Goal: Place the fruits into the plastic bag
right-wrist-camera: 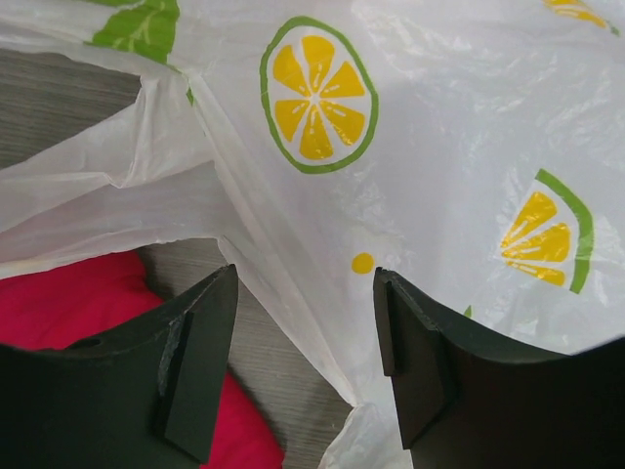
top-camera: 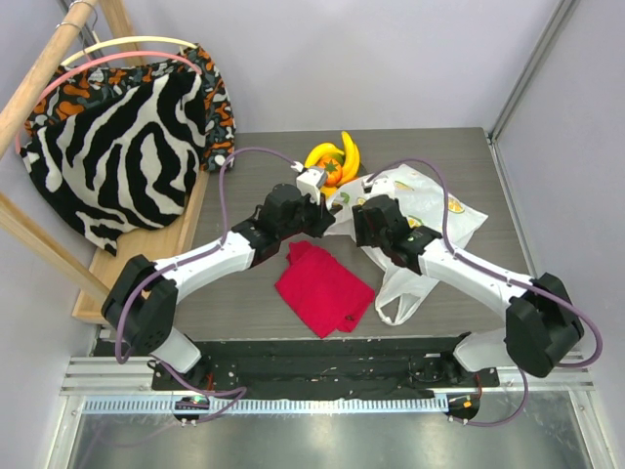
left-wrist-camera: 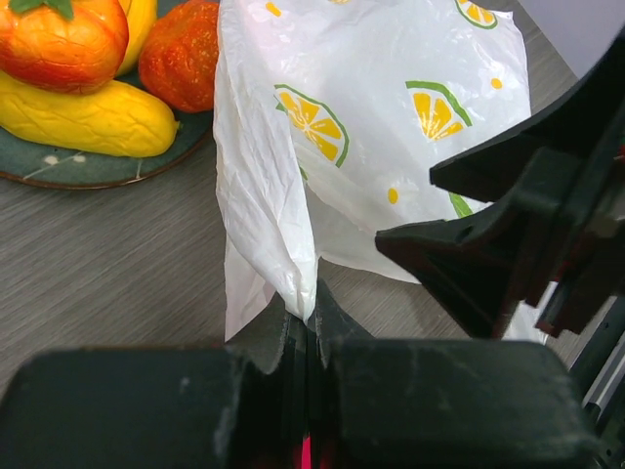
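The white plastic bag point(top-camera: 430, 217) printed with citrus slices lies on the table at centre right. My left gripper point(left-wrist-camera: 311, 318) is shut on a pinched edge of the bag point(left-wrist-camera: 283, 195) and holds it lifted off the table. My right gripper point(right-wrist-camera: 305, 283) is open, its jaws empty above the bag point(right-wrist-camera: 410, 195). The fruits point(top-camera: 334, 159) sit on a dark plate behind the grippers: yellow bananas point(left-wrist-camera: 88, 115), a red-orange round one point(left-wrist-camera: 61, 47) and a darker orange one point(left-wrist-camera: 184, 54).
A red folded cloth point(top-camera: 322, 286) lies in front of the grippers, also under the right gripper point(right-wrist-camera: 68, 298). Zebra-striped fabric point(top-camera: 127, 147) hangs on a wooden rack at the far left. The dark plate point(left-wrist-camera: 88, 166) stands left of the bag.
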You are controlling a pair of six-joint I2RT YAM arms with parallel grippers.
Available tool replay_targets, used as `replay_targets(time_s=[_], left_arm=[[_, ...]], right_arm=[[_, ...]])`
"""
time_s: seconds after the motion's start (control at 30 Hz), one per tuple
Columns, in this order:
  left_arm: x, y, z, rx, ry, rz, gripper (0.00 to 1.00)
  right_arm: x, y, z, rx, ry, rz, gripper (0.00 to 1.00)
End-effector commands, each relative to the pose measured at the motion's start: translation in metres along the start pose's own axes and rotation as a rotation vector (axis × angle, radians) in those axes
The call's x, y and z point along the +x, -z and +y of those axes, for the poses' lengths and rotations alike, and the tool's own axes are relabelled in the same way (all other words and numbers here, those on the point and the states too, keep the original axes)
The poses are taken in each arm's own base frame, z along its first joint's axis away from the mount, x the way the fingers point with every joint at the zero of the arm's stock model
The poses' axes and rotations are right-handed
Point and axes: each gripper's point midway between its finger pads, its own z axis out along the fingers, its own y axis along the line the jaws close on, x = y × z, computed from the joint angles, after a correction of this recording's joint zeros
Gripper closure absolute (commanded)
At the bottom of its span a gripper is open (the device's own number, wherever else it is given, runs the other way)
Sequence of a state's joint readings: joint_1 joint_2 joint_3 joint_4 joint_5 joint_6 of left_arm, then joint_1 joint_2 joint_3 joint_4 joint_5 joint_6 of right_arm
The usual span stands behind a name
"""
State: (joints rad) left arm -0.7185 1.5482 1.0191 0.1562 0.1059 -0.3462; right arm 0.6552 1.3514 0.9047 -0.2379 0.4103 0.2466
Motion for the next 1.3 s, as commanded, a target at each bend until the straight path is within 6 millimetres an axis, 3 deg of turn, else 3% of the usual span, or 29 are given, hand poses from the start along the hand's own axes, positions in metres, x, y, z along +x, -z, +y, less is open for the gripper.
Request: replay_targets(time_s=[0.0, 0.1, 0.3, 0.63, 0.73, 0.8, 0.83, 0.9, 1.0, 1.1, 1.13, 1.17, 1.2, 1.23, 1.27], left_arm=[[-0.038, 0.011, -0.011, 0.029, -0.035, -0.095, 1.0], [-0.038, 0.012, -0.01, 0.026, -0.036, -0.094, 1.0], [-0.041, 0.018, -0.008, 0.009, -0.047, -0.106, 1.0], [-0.048, 0.025, -0.002, -0.028, -0.062, -0.134, 1.0], [-0.052, 0.027, 0.003, -0.047, -0.062, -0.149, 1.0], [-0.055, 0.026, 0.005, -0.058, -0.059, -0.163, 1.0], [-0.056, 0.025, 0.008, -0.067, -0.058, -0.167, 1.0], [-0.058, 0.022, 0.01, -0.073, -0.063, -0.177, 1.0], [-0.065, 0.014, 0.022, -0.129, -0.057, -0.207, 0.99], [-0.082, 0.01, 0.032, -0.179, -0.012, -0.243, 0.8], [-0.088, 0.011, 0.033, -0.184, 0.0, -0.255, 0.52], [-0.098, 0.018, 0.035, -0.185, 0.008, -0.285, 0.35], [-0.103, 0.022, 0.035, -0.181, 0.015, -0.304, 0.12], [-0.112, 0.029, 0.032, -0.17, 0.014, -0.346, 0.03], [-0.125, 0.044, 0.027, -0.152, 0.014, -0.397, 0.0]], right_arm=[[-0.018, -0.006, 0.029, -0.071, 0.007, -0.043, 0.36], [-0.02, -0.014, 0.029, -0.02, 0.018, -0.046, 0.36], [-0.021, -0.018, -0.001, 0.223, 0.003, -0.053, 0.39], [0.013, -0.025, -0.019, 0.325, 0.056, 0.015, 0.43], [0.021, -0.02, -0.028, 0.362, 0.085, 0.052, 0.5], [0.021, -0.011, -0.033, 0.368, 0.094, 0.059, 0.61], [0.02, -0.008, -0.034, 0.366, 0.097, 0.061, 0.73], [0.012, 0.006, -0.038, 0.356, 0.095, 0.06, 0.89], [-0.011, 0.03, -0.041, 0.336, 0.075, 0.032, 0.99], [-0.045, 0.055, -0.045, 0.32, 0.059, -0.014, 0.99], [-0.065, 0.063, -0.048, 0.32, 0.031, -0.046, 0.99], [-0.069, 0.069, -0.054, 0.329, 0.031, -0.032, 0.99], [-0.075, 0.07, -0.056, 0.325, 0.023, -0.026, 0.99], [-0.09, 0.074, -0.054, 0.292, -0.002, -0.038, 0.99], [-0.093, 0.073, -0.065, 0.306, -0.021, -0.021, 0.99]])
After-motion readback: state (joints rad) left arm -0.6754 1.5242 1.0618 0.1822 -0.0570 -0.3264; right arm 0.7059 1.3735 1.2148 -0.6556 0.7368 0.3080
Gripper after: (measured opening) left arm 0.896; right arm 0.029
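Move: Just below the right hand's open fingers is the plastic bag; the patch they will pinch, between two lemon prints, lies about 3 cm right and 4 cm down, neither ahead nor back. The fruit plate stands some 15 cm ahead and 10 cm left. The left hand already holds the bag's edge: from it the plate is about 16 cm ahead, 1 cm right and 11 cm down, the red cloth 11 cm behind, 1 cm left. Dipping and easing about 2 cm left, the right hand then sweeps back right some 6 cm while sinking, its left side rolling down about 15 degrees; it shuts on the bag and raises it roughly 10 cm. The left hand keeps its pinch while rising 3 cm, then swings forward-left towards the fruit plate and opens, letting the bag's edge go. ##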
